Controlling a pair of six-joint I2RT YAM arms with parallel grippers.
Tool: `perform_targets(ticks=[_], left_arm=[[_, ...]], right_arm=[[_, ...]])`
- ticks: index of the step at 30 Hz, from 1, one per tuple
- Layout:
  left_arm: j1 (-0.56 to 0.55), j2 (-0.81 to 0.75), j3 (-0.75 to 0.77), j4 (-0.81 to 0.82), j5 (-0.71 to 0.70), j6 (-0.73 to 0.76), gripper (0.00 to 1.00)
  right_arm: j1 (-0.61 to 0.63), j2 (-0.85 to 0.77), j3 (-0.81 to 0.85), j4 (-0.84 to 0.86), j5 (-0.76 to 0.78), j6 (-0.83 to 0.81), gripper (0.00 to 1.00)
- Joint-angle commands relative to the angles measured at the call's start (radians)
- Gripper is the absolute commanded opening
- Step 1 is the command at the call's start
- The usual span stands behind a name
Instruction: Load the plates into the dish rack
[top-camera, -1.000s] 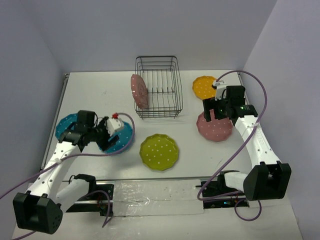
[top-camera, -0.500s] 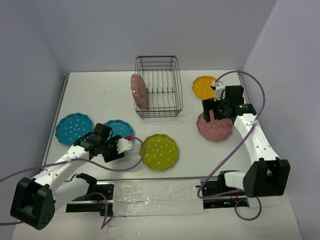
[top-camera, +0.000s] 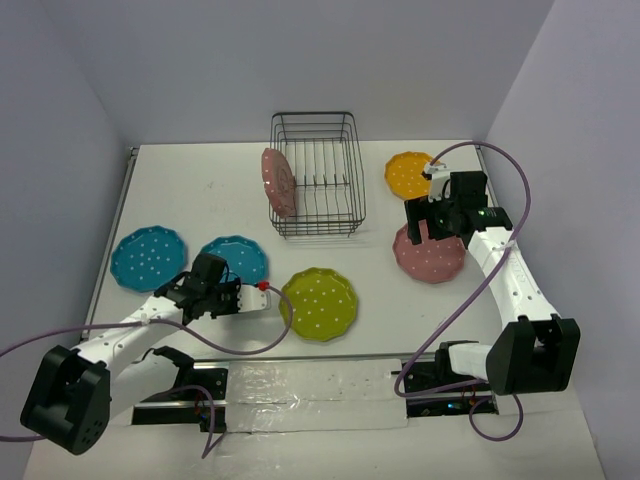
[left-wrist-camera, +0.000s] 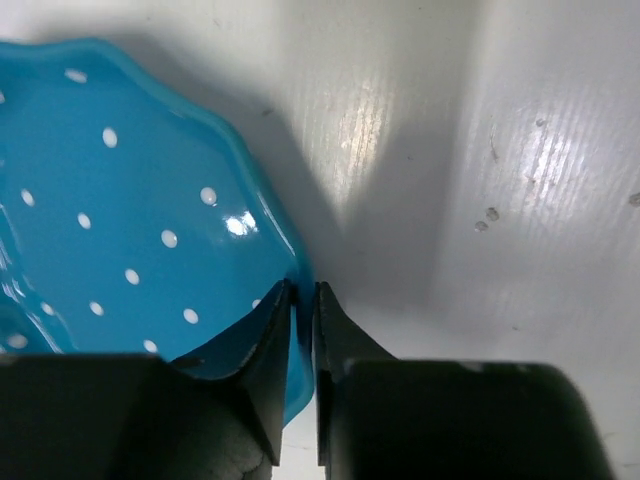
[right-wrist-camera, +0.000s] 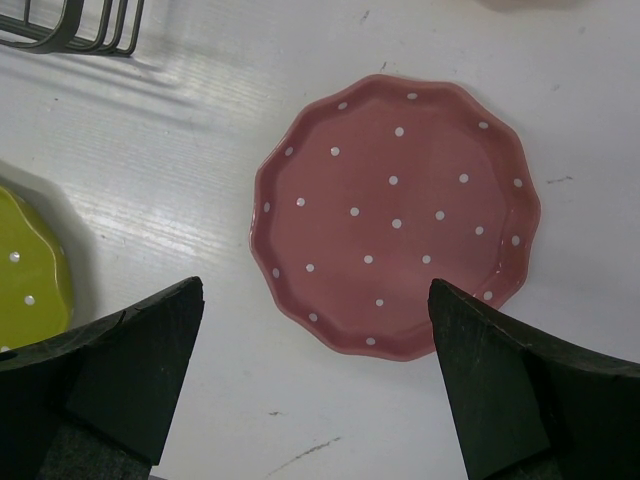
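The black wire dish rack (top-camera: 315, 185) stands at the back centre. A pink plate (top-camera: 278, 182) leans upright against its left side. My left gripper (top-camera: 222, 288) is shut on the near rim of a teal-blue plate (top-camera: 236, 260). In the left wrist view the jaws (left-wrist-camera: 303, 292) pinch that plate (left-wrist-camera: 130, 200) at its scalloped edge. A second teal-blue plate (top-camera: 150, 258) lies to its left. My right gripper (top-camera: 425, 226) is open and hovers over a flat pink plate (top-camera: 430, 255), which also shows in the right wrist view (right-wrist-camera: 400, 210) between the spread fingers (right-wrist-camera: 150, 350).
A yellow-green plate (top-camera: 318, 303) lies front centre, just right of my left gripper. An orange-yellow plate (top-camera: 410, 173) lies right of the rack. The right wrist view shows the rack's corner (right-wrist-camera: 70, 25) and the yellow-green plate's edge (right-wrist-camera: 25, 270). Walls enclose the table on three sides.
My left arm swung from above the teal-blue plates toward the near edge and now grips the right teal-blue plate's rim. The right arm has not moved.
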Motion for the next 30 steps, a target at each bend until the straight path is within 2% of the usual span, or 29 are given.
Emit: perform_targets(ticks=[1, 4, 8, 13, 18, 30], left_arm=[[-0.004, 0.010, -0.037, 0.014, -0.013, 0.048, 0.18], [-0.005, 0.013, -0.007, -0.036, -0.007, 0.060, 0.00], [-0.005, -0.034, 0.072, -0.179, 0.058, 0.071, 0.00], [-0.005, -0.123, 0.209, -0.343, 0.215, 0.023, 0.00], [-0.004, -0.095, 0.349, -0.435, 0.313, -0.073, 0.00], [-0.005, -0.022, 0.570, -0.447, 0.546, -0.351, 0.00]], right_arm=[[0.006, 0.009, 0.043, -0.002, 0.003, -0.005, 1.00], [0.006, 0.012, 0.058, -0.010, -0.002, -0.003, 1.00], [0.006, 0.005, 0.066, -0.016, -0.006, -0.006, 1.00], [0.006, -0.007, 0.061, -0.019, -0.011, -0.011, 1.00], [0.006, -0.007, 0.061, -0.018, -0.026, -0.008, 1.00], [0.006, 0.014, 0.071, -0.016, -0.043, -0.005, 1.00]])
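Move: The blue plate already has its near rim between the left fingers; its middle lies some 8 cm straight ahead and about 1 cm below the hand. The green plate is about 20 cm to the hand's right and level with it, the other blue plate some 11 cm ahead and 18 cm left, the dish rack roughly 29 cm ahead and 19 cm right. From the idle right hand, the plate to be gripped is about 44 cm left, 4 cm back and 15 cm down. Up by nearly 13 cm goes the left hand, once its part-open fingers have first shut on the near rim of the blue plate and pinched it. While rising it draws to the right and somewhat back, keeping its pinch, and the wrist turns almost 30 degrees so the fingers swing from pointing forward-down to pointing right and down. ##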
